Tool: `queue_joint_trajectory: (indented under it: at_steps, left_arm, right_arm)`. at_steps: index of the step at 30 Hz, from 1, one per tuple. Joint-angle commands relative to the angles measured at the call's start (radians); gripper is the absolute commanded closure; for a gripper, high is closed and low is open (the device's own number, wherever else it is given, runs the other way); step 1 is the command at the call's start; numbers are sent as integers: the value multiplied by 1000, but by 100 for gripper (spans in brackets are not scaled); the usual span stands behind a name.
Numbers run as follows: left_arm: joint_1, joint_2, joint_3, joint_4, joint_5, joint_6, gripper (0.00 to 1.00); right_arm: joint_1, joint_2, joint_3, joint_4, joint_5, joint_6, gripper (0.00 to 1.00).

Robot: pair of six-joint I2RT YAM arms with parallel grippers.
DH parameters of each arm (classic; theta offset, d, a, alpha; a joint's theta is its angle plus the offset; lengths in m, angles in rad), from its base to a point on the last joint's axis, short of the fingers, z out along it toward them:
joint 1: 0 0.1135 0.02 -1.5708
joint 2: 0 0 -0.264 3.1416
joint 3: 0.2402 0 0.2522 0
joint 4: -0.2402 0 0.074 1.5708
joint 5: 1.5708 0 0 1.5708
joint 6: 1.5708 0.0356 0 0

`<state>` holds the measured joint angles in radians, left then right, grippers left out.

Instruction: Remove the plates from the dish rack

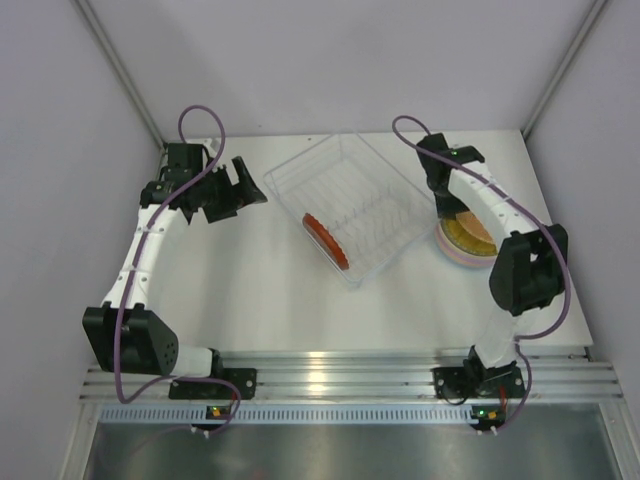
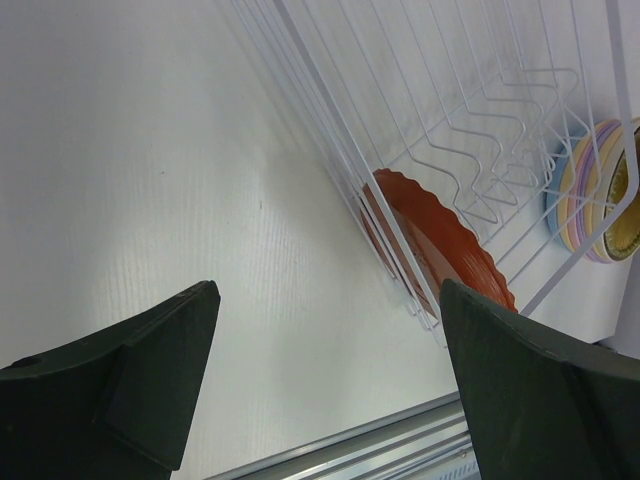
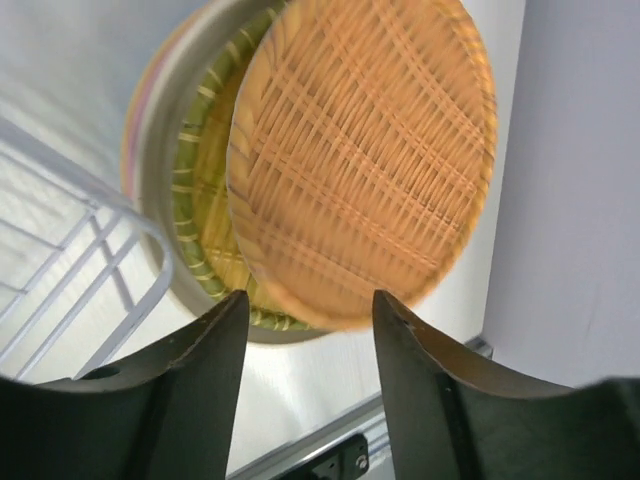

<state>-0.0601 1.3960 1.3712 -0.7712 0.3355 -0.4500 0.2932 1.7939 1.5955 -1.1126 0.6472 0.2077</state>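
Note:
The clear dish rack (image 1: 300, 168) sits mid-table with one red plate (image 1: 326, 240) standing on edge in its near end. The same red plate (image 2: 440, 235) shows behind the rack's ribs (image 2: 330, 110). Right of the rack is a stack of plates (image 1: 465, 242). My right gripper (image 3: 310, 300) hangs over that stack, jaws apart. A blurred orange woven plate (image 3: 370, 150) lies tilted on a mustard-green one (image 3: 205, 200), just beyond the fingertips and touching neither. My left gripper (image 2: 330, 290) is open and empty over bare table left of the rack.
The stack of pastel plates (image 2: 590, 190) stands close to the rack's right corner (image 3: 90, 230). A side wall rises right of the stack. A metal rail (image 1: 340, 365) runs along the table's near edge.

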Motion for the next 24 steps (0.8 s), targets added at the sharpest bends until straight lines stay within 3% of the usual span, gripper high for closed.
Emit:
queue_joint_trajectory:
  at_steps: [1, 6, 10, 15, 24]
  left_arm:
    - [-3, -17, 2, 12, 11, 2, 3]
    - [-3, -18, 3, 13, 14, 2, 3]
    - [-3, -18, 5, 12, 14, 0, 3]
    - [-3, -22, 6, 10, 14, 2, 3]
    - [-1, -28, 5, 6, 10, 4, 3]
  right_arm:
    - [17, -108, 109, -15, -107, -4, 46]
    - [53, -139, 220, -32, -224, 1, 39]
    - [104, -186, 221, 57, -624, -37, 36]
    - [216, -174, 169, 171, -970, -100, 33]
    - [374, -28, 196, 157, -1159, -200, 28]
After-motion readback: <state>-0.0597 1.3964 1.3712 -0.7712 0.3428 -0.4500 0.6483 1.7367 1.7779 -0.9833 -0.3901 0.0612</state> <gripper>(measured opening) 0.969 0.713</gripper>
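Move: The red plate, upright in the rack, is about 32 cm to the right hand's left, 6 cm back and 6 cm lower. The wicker plate, its rim at the fingertips, is some 9 cm right and 2 cm forward, on the stack centred about 9 cm right, level fore and aft. The rack's middle lies about 24 cm left and 4 cm forward. From the left hand, the red plate is roughly 18 cm right, 5 cm back and 14 cm lower. Lift the right gripper clear of the wicker plate's rim, about 10 cm up and opening wider, then sweep it some 30 cm left over the rack towards the red plate, drawing back roughly 8 cm and dipping slightly at the end. Swing the wrist some 75 degrees on the way, so the fingers go from down-right to down-left. ##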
